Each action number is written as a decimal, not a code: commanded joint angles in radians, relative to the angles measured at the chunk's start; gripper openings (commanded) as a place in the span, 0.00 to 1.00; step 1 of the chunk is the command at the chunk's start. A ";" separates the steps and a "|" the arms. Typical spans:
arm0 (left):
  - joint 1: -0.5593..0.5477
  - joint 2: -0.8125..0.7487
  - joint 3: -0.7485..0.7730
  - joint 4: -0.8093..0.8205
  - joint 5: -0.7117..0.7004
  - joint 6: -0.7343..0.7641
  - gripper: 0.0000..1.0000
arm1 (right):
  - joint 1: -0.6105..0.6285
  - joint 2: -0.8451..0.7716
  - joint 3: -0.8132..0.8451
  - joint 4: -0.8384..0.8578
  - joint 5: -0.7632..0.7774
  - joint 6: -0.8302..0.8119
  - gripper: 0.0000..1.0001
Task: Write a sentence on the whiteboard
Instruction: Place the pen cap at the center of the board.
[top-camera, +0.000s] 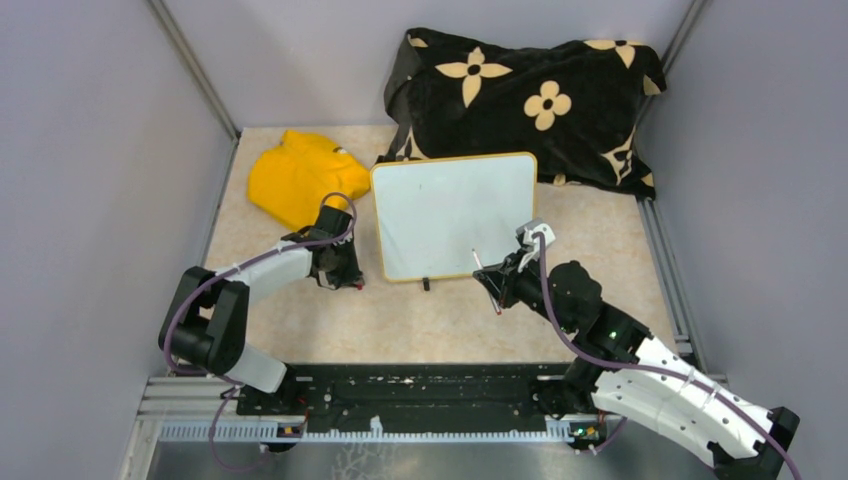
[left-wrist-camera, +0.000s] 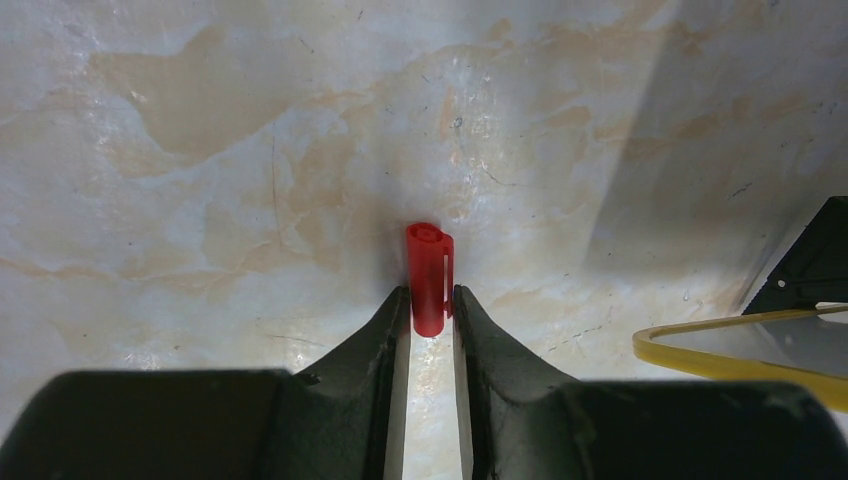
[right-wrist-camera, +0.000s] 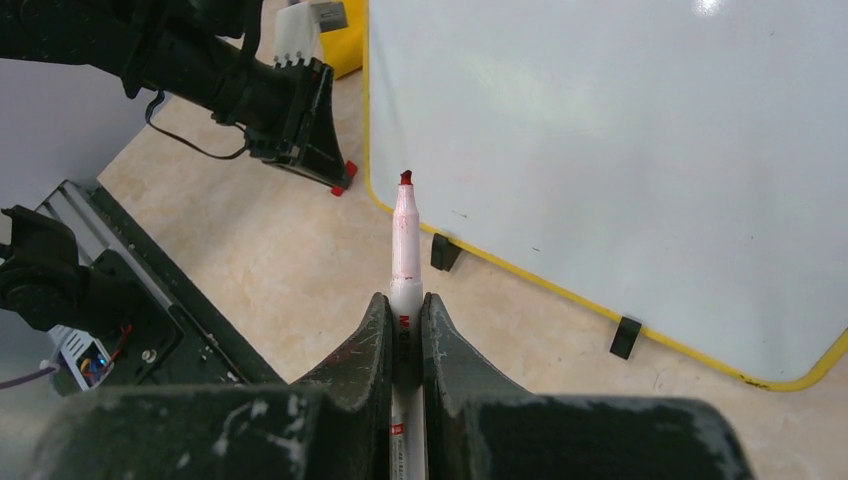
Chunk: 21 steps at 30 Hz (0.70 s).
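The whiteboard (top-camera: 455, 215) lies on the marbled table, white with a yellow rim and black clip feet. Its face is blank; no red sentence shows on it. My right gripper (top-camera: 492, 280) is shut on a white marker with a red tip (right-wrist-camera: 405, 240). The uncapped tip hangs over the whiteboard, just inside its near edge. My left gripper (top-camera: 352, 280) sits left of the board, low over the table. It is shut on the red marker cap (left-wrist-camera: 430, 280). The board's corner shows in the left wrist view (left-wrist-camera: 700, 362).
A yellow cloth (top-camera: 300, 175) lies at the back left. A black cushion with tan flowers (top-camera: 530, 100) fills the back right, behind the board. Grey walls close in both sides. A black rail (top-camera: 400, 390) runs along the near edge.
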 joint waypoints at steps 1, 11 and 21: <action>0.003 0.030 -0.011 0.005 0.000 -0.006 0.28 | -0.001 0.001 0.013 0.040 0.001 -0.014 0.00; 0.003 -0.007 -0.019 0.003 -0.033 -0.022 0.33 | -0.001 0.002 0.007 0.039 0.004 -0.014 0.00; 0.004 -0.197 0.038 -0.099 -0.056 -0.019 0.60 | -0.001 0.012 0.030 0.033 -0.006 -0.011 0.00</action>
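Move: The red pen cap lies on the table right at the left hand's fingertips, about 1 cm ahead and 1 cm below the point between the pads. From that hand the whiteboard's middle is about 24 cm right, 17 ahead, a few centimetres higher; the black foot under its near edge some 16 right and 1 ahead; the yellow cloth about 26 ahead, 13 left. From the right hand the cap is roughly 27 cm left, 7 ahead and 21 below. The left hand, its fingers still down around the red cap and already let loose, stays put at first and then spreads them from about a quarter to just over half open. As they spread it lifts straight up off the table and away from the cap, slowly to begin with and faster at the end, some 2 cm in all, with the fingertips still pointing down either side of it. ##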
